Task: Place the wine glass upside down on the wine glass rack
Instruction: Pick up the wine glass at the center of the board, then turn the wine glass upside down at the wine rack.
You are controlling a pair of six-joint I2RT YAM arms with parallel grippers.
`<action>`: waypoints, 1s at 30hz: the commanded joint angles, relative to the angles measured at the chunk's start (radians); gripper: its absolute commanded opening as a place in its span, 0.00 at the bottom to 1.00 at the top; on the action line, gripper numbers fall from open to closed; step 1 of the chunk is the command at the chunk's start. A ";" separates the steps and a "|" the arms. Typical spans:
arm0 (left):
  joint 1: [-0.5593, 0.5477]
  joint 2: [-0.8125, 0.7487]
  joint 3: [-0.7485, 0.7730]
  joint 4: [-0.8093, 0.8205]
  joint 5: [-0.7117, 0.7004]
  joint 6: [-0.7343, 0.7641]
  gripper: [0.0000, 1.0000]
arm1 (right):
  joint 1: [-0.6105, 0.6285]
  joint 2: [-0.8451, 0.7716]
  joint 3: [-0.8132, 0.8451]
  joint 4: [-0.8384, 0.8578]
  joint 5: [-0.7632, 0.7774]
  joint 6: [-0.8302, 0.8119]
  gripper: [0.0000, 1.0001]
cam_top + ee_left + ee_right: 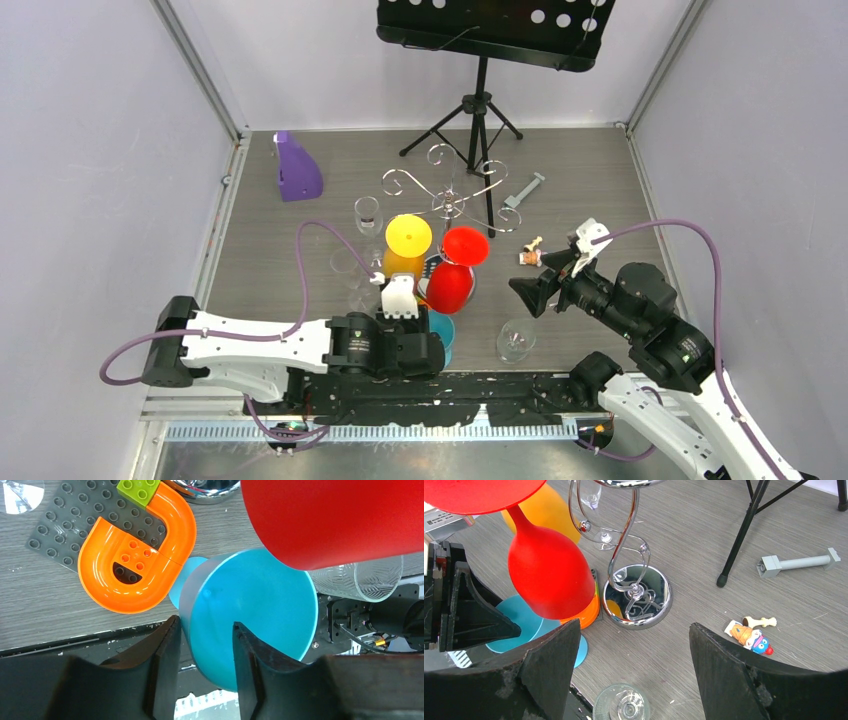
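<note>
The chrome wine glass rack stands mid-table, its mirror base showing in the right wrist view. A red wine glass and a yellow one hang upside down from its arms. A blue wine glass sits at the near table edge, below the red one. My left gripper brackets the blue glass: the jaws are part closed, one finger beside its wall, the other in front of it, with a gap still showing. My right gripper hovers wide open to the right of the rack, holding nothing.
A clear glass stands near the front edge under the right gripper; another is left of the rack. Orange Duplo pieces on a grey plate lie by the rack base. Black music stand, purple object, grey part, small toy.
</note>
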 commanded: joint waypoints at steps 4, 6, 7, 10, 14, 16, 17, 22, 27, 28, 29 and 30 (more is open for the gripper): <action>0.003 0.006 0.004 0.013 0.011 0.014 0.31 | -0.002 0.010 0.046 -0.007 0.021 -0.028 0.86; 0.003 0.005 0.005 -0.003 0.015 0.014 0.27 | -0.002 0.012 0.056 -0.014 0.023 -0.031 0.86; 0.003 0.003 0.007 -0.009 0.016 0.019 0.24 | -0.002 0.013 0.062 -0.015 0.027 -0.031 0.86; 0.003 -0.006 0.010 -0.027 0.026 0.040 0.14 | -0.002 0.013 0.072 -0.022 0.035 -0.036 0.86; -0.002 -0.043 0.017 -0.057 0.037 0.085 0.05 | -0.002 0.021 0.097 -0.034 0.054 -0.035 0.86; -0.009 -0.072 0.031 -0.073 0.042 0.129 0.00 | -0.003 0.032 0.117 -0.049 0.074 -0.028 0.86; -0.011 -0.088 0.043 -0.082 0.047 0.153 0.00 | -0.001 0.042 0.126 -0.063 0.081 -0.021 0.86; -0.015 -0.164 0.113 -0.076 0.146 0.340 0.00 | -0.001 0.080 0.207 -0.122 0.153 0.013 0.86; -0.029 -0.239 0.177 -0.013 0.272 0.502 0.00 | -0.002 0.105 0.277 -0.176 0.194 0.061 0.86; -0.039 -0.261 0.195 0.004 0.288 0.529 0.00 | -0.002 0.115 0.305 -0.200 0.197 0.075 0.86; -0.050 -0.276 0.216 0.031 0.297 0.559 0.00 | -0.002 0.120 0.322 -0.214 0.199 0.083 0.86; -0.064 -0.289 0.241 0.050 0.298 0.593 0.00 | -0.002 0.133 0.361 -0.246 0.200 0.098 0.86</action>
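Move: The blue wine glass stands between the left hand's parted fingers, one outside its left wall and one inside; its middle is some 3 cm right, 1 cm ahead and 6 cm below. The orange pieces lie about 6 cm ahead, 5 cm left and 12 cm down. The hanging red glass is roughly 9 cm ahead, 9 cm right and 9 cm higher. For the right hand, the blue glass lies about 16 cm left, 2 cm back and 18 cm lower. The blue glass's left wall gets pinched near the rim as the left fingers close almost fully, the hand hardly shifting. The left hand then lifts it about 9 cm, drawing back some 4 cm towards the front edge and turning about 25 degrees clockwise. The empty right hand, still open, rises about 4 cm and moves 3 cm right, away from the glass. ##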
